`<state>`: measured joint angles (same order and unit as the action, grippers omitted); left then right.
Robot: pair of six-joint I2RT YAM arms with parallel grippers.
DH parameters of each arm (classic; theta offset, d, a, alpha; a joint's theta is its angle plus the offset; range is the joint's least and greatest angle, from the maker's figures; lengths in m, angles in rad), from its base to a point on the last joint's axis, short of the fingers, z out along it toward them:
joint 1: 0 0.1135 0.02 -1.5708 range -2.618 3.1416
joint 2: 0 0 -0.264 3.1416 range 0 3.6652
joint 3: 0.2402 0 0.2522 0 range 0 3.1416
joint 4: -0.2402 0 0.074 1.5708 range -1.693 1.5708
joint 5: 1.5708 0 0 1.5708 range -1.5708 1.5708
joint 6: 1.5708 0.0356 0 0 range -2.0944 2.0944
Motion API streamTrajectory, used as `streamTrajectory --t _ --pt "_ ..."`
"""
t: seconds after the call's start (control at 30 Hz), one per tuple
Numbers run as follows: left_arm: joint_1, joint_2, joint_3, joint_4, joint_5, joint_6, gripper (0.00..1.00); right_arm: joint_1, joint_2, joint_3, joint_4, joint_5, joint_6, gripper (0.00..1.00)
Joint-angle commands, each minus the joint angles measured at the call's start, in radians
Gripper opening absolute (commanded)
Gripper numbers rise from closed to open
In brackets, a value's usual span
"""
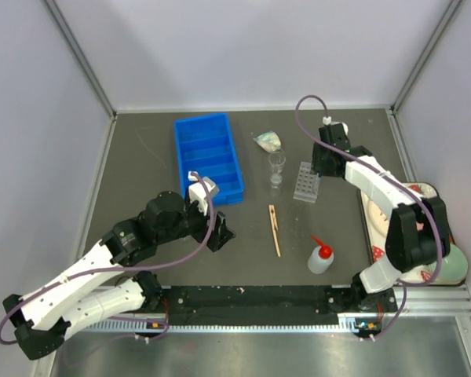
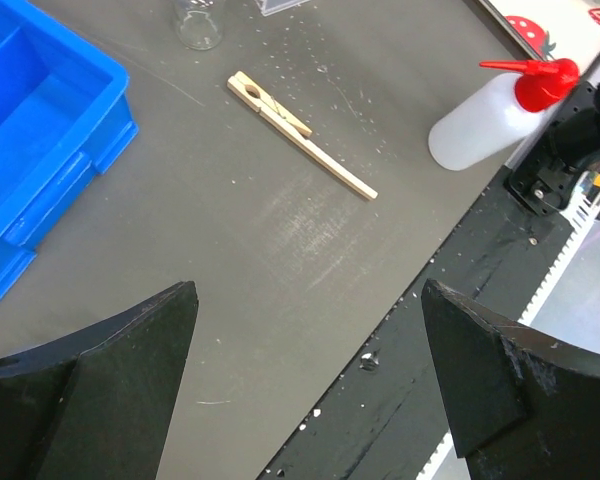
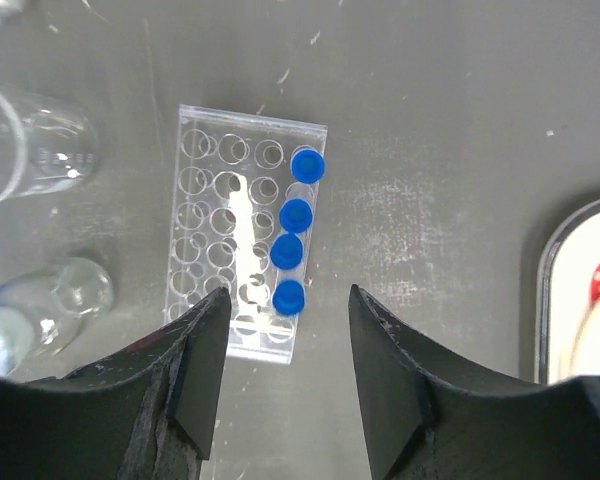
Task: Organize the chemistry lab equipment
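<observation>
A clear tube rack (image 3: 236, 235) stands on the dark table with several blue-capped tubes (image 3: 296, 214) upright along its right edge. My right gripper (image 3: 287, 295) hovers over the rack's near end, open, its jaws apart on either side of the nearest cap without touching it. To the rack's left are a glass beaker (image 3: 35, 140) and a small flask (image 3: 80, 290). A wooden clamp (image 2: 300, 133) and a white squeeze bottle (image 2: 480, 115) with a red nozzle lie ahead of my left gripper (image 2: 308, 290), which is wide open and empty.
A blue divided bin (image 1: 208, 157) sits at the back left. A strawberry-patterned tray (image 1: 377, 224) lies under the right arm at the right edge. A crumpled clear plastic bag lies behind the beaker. The table's black front rail (image 2: 460, 300) runs close below the left gripper.
</observation>
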<state>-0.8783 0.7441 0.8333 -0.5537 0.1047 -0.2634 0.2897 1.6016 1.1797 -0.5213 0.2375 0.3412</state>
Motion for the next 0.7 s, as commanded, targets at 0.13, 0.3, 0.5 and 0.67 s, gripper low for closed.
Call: streamTrajectory --t 0.13,0.3,0.5,0.67 --pt "0.002 0.133 0.104 0.001 -0.172 -0.014 0.99 0.054 -0.353 -0.026 -0.042 0.083 -0.001 0.52" --pt "0.005 0.231 0.171 -0.014 -0.298 0.004 0.99 0.115 -0.523 -0.064 -0.101 0.071 -0.021 0.52" --pt "0.032 0.385 0.263 -0.023 -0.327 -0.005 0.98 0.223 -0.701 -0.129 -0.138 -0.007 -0.001 0.52" --pt "0.071 0.434 0.273 -0.023 -0.318 -0.066 0.97 0.304 -0.766 -0.141 -0.239 -0.061 0.024 0.53"
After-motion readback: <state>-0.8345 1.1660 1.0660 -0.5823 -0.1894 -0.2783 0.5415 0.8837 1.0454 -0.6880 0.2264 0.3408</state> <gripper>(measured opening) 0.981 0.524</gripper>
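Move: The right hand is already open, just above the tube rack, whose middle is about 8 cm below it and 2 cm left. The wooden clamp lies some 14 cm back and 12 cm left of this hand; the vial is 11 cm left and 2 cm ahead, the wash bottle 25 cm back and 2 cm right. From the left hand, the clamp is roughly 10 cm ahead, 14 cm right and 22 cm down; the blue box's middle is 30 cm ahead and 6 cm left. Touching nothing at either end, the open right hand leaves the rack: it shoots up about 15 cm, then swings back some 13 cm and a little left, towards the clamp's side of the table, its fingers tipping up to point more forward and turning counter-clockwise. The wide-open left hand meanwhile travels about 9 cm forward, towards the blue box, sinking slightly, turning counter-clockwise and rolling its left side up. ##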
